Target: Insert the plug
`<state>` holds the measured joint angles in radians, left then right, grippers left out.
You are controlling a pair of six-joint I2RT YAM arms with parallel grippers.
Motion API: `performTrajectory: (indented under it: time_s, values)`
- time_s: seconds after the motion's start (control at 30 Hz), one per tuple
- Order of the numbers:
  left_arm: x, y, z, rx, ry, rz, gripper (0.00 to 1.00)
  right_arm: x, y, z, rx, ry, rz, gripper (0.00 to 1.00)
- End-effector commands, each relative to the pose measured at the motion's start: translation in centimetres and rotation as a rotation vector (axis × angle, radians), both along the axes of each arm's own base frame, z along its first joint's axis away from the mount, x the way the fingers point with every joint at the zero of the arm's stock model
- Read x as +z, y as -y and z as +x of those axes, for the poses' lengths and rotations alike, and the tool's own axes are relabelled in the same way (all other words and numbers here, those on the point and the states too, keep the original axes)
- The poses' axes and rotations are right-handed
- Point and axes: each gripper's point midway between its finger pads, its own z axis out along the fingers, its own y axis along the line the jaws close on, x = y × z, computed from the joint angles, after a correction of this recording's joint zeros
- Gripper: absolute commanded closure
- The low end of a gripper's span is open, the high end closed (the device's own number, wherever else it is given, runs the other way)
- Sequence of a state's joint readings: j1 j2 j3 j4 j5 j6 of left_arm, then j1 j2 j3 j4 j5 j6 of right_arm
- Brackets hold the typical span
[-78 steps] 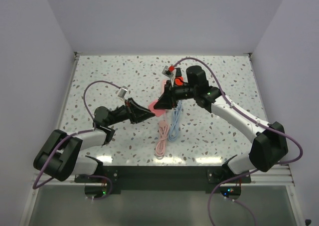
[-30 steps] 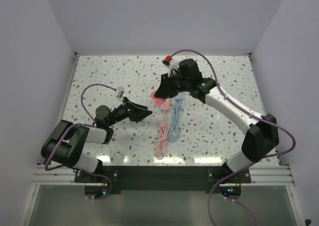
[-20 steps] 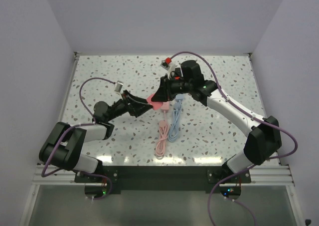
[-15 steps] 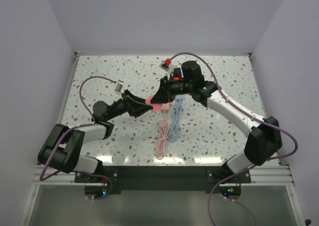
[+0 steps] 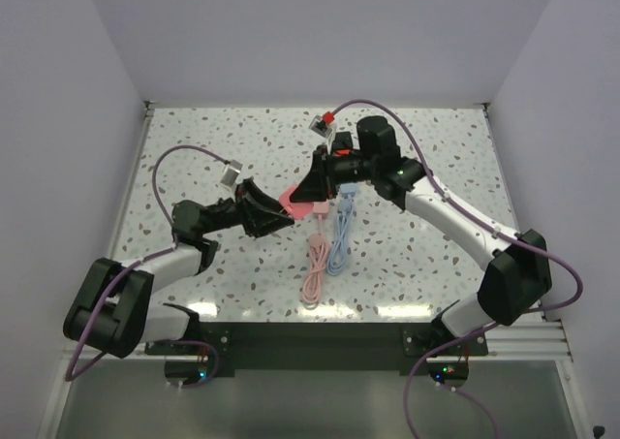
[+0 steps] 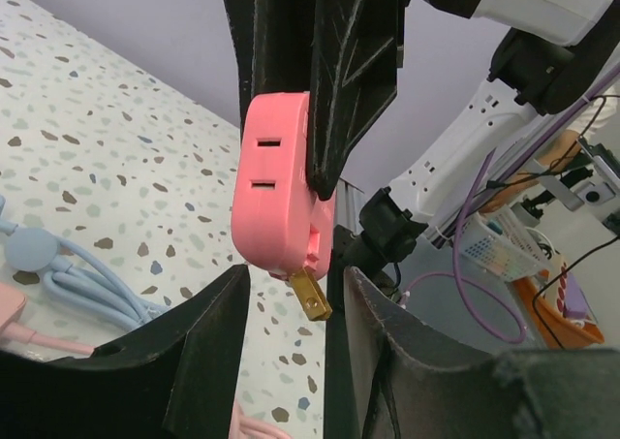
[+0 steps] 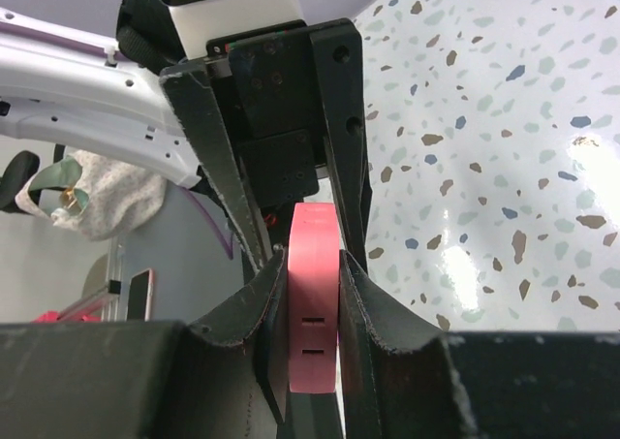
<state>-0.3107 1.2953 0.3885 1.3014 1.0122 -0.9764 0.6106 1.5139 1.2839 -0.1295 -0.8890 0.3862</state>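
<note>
A pink plug (image 5: 294,202), a rounded block with two slots in its side and a brass prong (image 6: 312,295) at its lower end, hangs above the table's middle. My right gripper (image 5: 310,189) is shut on its flat faces, and the right wrist view shows both pads pressed against the pink plug (image 7: 315,313). From the left, my left gripper (image 5: 278,216) reaches under the block. In the left wrist view the pink plug (image 6: 276,182) sits just above the left gripper (image 6: 294,328), whose jaws stand apart, and the prong hangs between them with a gap on each side.
A coiled pink cable (image 5: 315,263) and a coiled light-blue cable (image 5: 339,237) lie on the speckled table (image 5: 194,148), just below the held block. The blue cable (image 6: 68,279) also shows low in the left wrist view. White walls close in the table's left, right and back sides.
My left gripper has come in from the left to the pink block, and its jaws have widened around the prong. The right gripper has kept the block almost still.
</note>
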Motion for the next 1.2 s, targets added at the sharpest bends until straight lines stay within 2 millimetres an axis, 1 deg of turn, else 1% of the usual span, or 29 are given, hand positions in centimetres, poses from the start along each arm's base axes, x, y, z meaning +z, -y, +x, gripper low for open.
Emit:
performTrajectory:
  time_s: [0.0, 0.2, 0.33, 0.4, 0.5, 0.6, 0.77, 0.83, 0.97, 1.0, 1.03, 1.17]
  values:
    - [6.85, -1.11, -4.94, -0.041, 0.607, -0.156, 0.52, 2.24, 0.14, -1.31, 0.048, 0.046, 0.064, 1.00]
    - [7.24, -1.11, -4.97, -0.037, 0.611, -0.167, 0.58, 2.12, 0.16, -1.63, 0.066, 0.046, 0.070, 1.00]
    - [7.57, -1.05, -4.78, -0.034, 0.610, -0.174, 0.60, 1.79, 0.15, -1.71, 0.076, 0.046, 0.068, 1.00]
    - [7.45, -0.96, -4.69, -0.038, 0.605, -0.172, 0.65, 1.78, 0.16, -1.75, 0.078, 0.044, 0.067, 1.00]
    - [7.13, -0.89, -4.61, -0.040, 0.595, -0.167, 0.67, 1.96, 0.26, -1.80, 0.079, 0.052, 0.071, 1.00]
    - [7.01, -0.81, -4.70, -0.047, 0.599, -0.164, 0.72, 1.96, 0.25, -1.95, 0.085, 0.054, 0.073, 1.00]
    - [7.07, -0.77, -4.83, -0.049, 0.609, -0.164, 0.84, 1.93, 0.19, -2.22, 0.105, 0.051, 0.085, 1.00]
    - [7.04, -0.74, -4.78, -0.047, 0.612, -0.164, 0.92, 1.81, 0.09, -2.28, 0.114, 0.050, 0.085, 1.00]
    - [6.92, -0.70, -4.84, -0.051, 0.608, -0.162, 0.92, 1.60, 0.09, -2.18, 0.113, 0.045, 0.081, 1.00]
    - [6.91, -0.68, -4.81, -0.052, 0.611, -0.161, 0.98, 1.61, 0.06, -2.23, 0.115, 0.047, 0.081, 1.00]
    - [6.93, -0.68, -4.79, -0.050, 0.611, -0.162, 1.00, 1.72, 0.11, -2.19, 0.114, 0.049, 0.082, 1.00]
    - [6.73, -0.55, -4.52, -0.052, 0.600, -0.159, 1.00, 1.74, 0.11, -2.24, 0.117, 0.049, 0.083, 1.00]
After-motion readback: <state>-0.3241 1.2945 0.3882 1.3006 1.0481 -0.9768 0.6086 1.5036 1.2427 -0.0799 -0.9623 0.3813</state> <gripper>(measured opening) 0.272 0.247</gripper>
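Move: The pink plug is already in the right fingers, its middle about 3 cm left, 2 cm back and 1 cm below that hand. From the open left fingers it sits some 3 cm to the right, 2 cm ahead and 1 cm up. On the table about 23 cm below the left hand, the pink socket bar lies roughly 16 cm ahead and 10 cm right, and the blue cable coil 5 cm ahead and 14 cm right. With the left fingers already around the plug's free end by the gold prong, the left hand nearly stays put, easing back about 1 cm, while its fingers close from half open until they pinch that end across its thickness and stop on it, the grip effort rising clearly. The right hand keeps its own pinch on the plug throughout and also eases back about 1 cm, its wrist turning barely 5 degrees counter-clockwise, so that both hands end up holding the plug in the air. ##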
